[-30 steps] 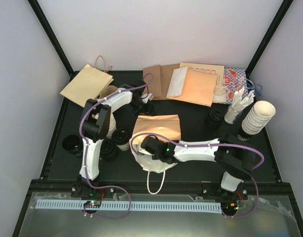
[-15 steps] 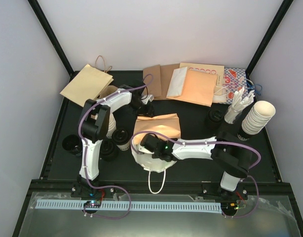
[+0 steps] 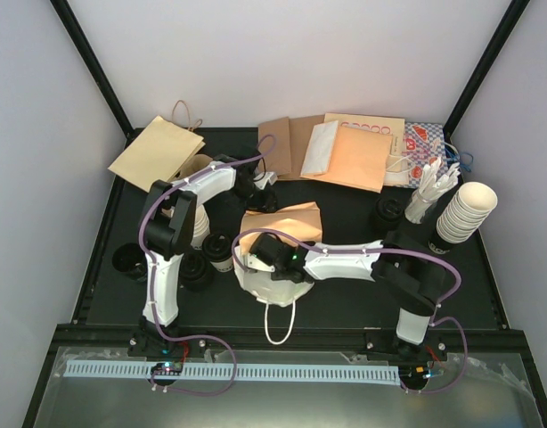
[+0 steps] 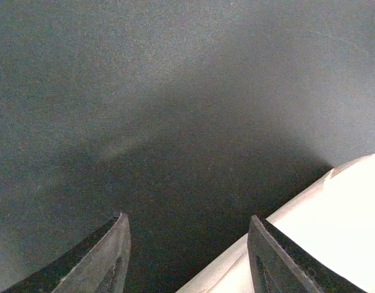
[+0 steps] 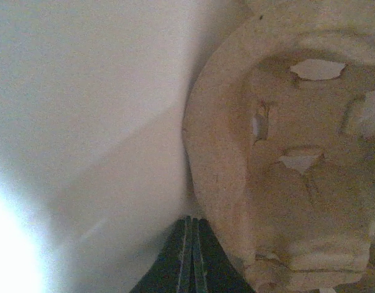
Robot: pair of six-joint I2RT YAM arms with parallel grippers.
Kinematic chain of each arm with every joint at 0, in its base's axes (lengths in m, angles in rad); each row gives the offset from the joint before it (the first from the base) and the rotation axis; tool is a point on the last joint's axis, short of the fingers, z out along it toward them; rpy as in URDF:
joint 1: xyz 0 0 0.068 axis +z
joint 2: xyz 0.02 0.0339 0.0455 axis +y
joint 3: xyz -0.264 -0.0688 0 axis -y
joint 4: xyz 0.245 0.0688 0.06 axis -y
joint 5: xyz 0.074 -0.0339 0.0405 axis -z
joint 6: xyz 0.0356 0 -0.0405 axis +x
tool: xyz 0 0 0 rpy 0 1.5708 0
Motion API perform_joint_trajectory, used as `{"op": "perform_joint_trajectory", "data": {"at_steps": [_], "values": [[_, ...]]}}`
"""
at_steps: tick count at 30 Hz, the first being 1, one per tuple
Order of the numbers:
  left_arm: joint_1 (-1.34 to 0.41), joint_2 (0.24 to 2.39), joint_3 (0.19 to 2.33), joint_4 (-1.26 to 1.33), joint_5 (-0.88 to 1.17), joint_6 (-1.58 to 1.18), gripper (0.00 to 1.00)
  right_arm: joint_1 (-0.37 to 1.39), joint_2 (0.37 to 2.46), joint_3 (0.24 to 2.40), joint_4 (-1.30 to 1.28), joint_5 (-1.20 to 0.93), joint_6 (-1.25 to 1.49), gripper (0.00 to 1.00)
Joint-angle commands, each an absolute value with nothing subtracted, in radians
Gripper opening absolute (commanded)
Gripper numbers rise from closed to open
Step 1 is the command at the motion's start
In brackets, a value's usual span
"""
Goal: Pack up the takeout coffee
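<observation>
A white paper bag (image 3: 287, 223) lies on its side mid-table, mouth and handle toward the arms. My right gripper (image 3: 259, 256) reaches into that mouth. In the right wrist view its fingers (image 5: 191, 244) are pressed shut with nothing seen between them, their tips where the white bag wall (image 5: 83, 91) meets the brown pulp carrier tray (image 5: 285, 159). My left gripper (image 3: 258, 197) hovers at the bag's far left corner, jaws apart over dark table, with the bag's white edge (image 4: 346, 207) under its right finger (image 4: 276, 259). Two black-lidded takeout coffee cups (image 3: 222, 251) (image 3: 198, 268) stand left of the bag.
Flat paper bags (image 3: 354, 153) lie along the back, with another tan bag (image 3: 158, 152) at the back left. A leaning stack of lidless cups (image 3: 465, 212), white stirrers (image 3: 434, 189) and black lids (image 3: 387, 212) stand at the right. A dark round item (image 3: 131, 260) sits at the left edge.
My right arm has pushed further left into the bag, and the bag's tan upper side has bunched up and shifted left. The left gripper's jaws have narrowed a little.
</observation>
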State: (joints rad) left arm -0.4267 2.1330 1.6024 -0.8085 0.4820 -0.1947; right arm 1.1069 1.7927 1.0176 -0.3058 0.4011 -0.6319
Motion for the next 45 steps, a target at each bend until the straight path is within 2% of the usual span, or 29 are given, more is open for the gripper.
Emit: {"op": "perform_joint_trajectory", "data": {"at_steps": [1,16,22,25,33,37,45], "values": [[-0.459,2.092,1.574,-0.888,0.555,-0.177,0.55,1.057,1.851,1.051,-0.304,0.415,-0.644,0.01],[-0.468,2.089,1.565,-0.909,0.566,-0.167,0.55,1.011,1.872,1.08,-0.161,0.583,-0.646,0.01],[-0.469,2.08,1.576,-0.927,0.577,-0.165,0.54,0.991,1.85,1.113,-0.227,0.577,-0.616,0.01],[-0.469,2.072,1.592,-0.94,0.569,-0.163,0.57,0.991,1.777,1.112,-0.322,0.491,-0.602,0.01],[-0.475,2.085,1.63,-0.955,0.603,-0.16,0.61,0.99,1.619,1.183,-0.785,0.191,-0.505,0.01],[-0.483,2.084,1.628,-0.955,0.606,-0.158,0.64,0.991,1.583,1.208,-0.913,0.093,-0.47,0.01],[-0.468,1.988,1.686,-0.957,0.509,-0.183,0.83,0.991,1.518,1.233,-0.963,0.057,-0.427,0.02]]}}
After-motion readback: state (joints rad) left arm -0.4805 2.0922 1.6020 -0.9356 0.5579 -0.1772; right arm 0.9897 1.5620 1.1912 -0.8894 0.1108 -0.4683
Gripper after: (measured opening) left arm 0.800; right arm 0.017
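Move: Inside the tipped bag, the brown cup holder lies against the right hand's shut fingertips, its middle roughly 5 cm ahead, 2 cm to the right and 2 cm lower. The lidded cup stands outside the bag, about 10 cm to that hand's left and 1 cm ahead. The left hand waits beyond the bag, whose far wall is some 3 cm back and 1 cm to its right; the flat brown bags lie about 14 cm ahead of it and 4 cm to its right. Pressing the shut right fingertips on the cup holder's near rim, the right hand pushes about 3 cm forward while the left hand backs the far wall from outside, yielding about 1 cm. The right hand then rises some 7 cm, sweeping back and to its right with fingers tipping back towards the robot, while the left follows about 5 cm back and opens wider. ##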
